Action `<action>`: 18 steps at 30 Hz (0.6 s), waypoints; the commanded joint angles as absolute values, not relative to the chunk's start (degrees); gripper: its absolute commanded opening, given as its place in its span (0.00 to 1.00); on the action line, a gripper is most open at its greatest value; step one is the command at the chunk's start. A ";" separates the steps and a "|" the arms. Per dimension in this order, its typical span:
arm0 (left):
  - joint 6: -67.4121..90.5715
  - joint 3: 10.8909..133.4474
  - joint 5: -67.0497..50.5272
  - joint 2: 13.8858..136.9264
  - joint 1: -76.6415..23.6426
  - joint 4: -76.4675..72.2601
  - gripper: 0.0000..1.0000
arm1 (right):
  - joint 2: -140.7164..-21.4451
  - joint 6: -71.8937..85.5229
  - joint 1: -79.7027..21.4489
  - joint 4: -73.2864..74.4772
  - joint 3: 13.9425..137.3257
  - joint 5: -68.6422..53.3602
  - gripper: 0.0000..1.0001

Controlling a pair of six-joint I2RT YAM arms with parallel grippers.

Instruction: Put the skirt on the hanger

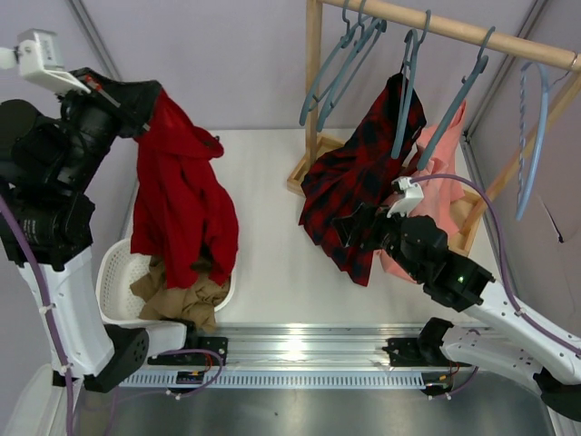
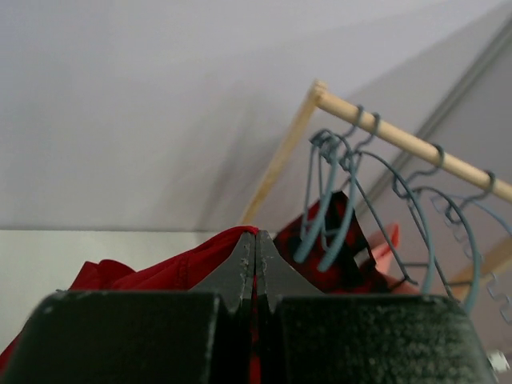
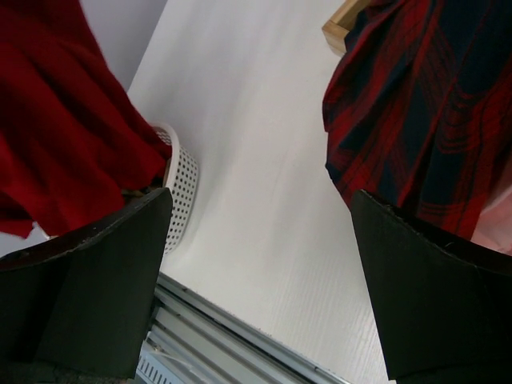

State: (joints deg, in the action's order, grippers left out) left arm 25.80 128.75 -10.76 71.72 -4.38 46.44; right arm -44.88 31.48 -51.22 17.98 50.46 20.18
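Note:
The bright-red skirt hangs in a long drape at the left, its lower end dropping into the basket. My left gripper is raised high and shut on the skirt's top edge. In the left wrist view the gripper pinches red cloth between its closed tips. Grey-blue hangers hang empty from the wooden rail, also seen as hangers ahead of the left wrist. My right gripper stands open and empty low in front of the plaid garment; the right wrist view shows this gripper wide over bare table, with the skirt at the left.
A white perforated basket at the left holds a tan-brown garment. The wooden rack carries a red-and-black plaid garment, a pink garment and a paler blue hanger. A metal rail runs along the near edge.

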 commanded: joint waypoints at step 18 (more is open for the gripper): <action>12.30 88.16 -3.44 53.71 -13.71 62.92 0.00 | -55.71 30.92 -54.58 3.61 50.89 17.06 0.99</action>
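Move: The red skirt hangs from the left fingers, its middle roughly 20 cm below and 2 cm left of the hand. Bare table, where the skirt is headed, lies about 8 cm right of that hand, level fore-and-aft, some 60 cm down; the white basket is about 15 cm left, 8 cm back and 54 cm down. From the right hand, the skirt's middle is about 35 cm left, 3 cm ahead and 9 cm higher; the plaid garment is 14 cm ahead, 3 cm right and 10 cm lower. The red skirt, still pinched in the shut left fingers, goes a little right and then down towards the table beside the basket: the left hand first shifts about 4 cm right, then sinks faster and faster, some 24 cm in all, easing slightly back left as its fingers tip down over 30 degrees. The open right hand slides about 6 cm left towards the skirt, rising slightly before dipping. ##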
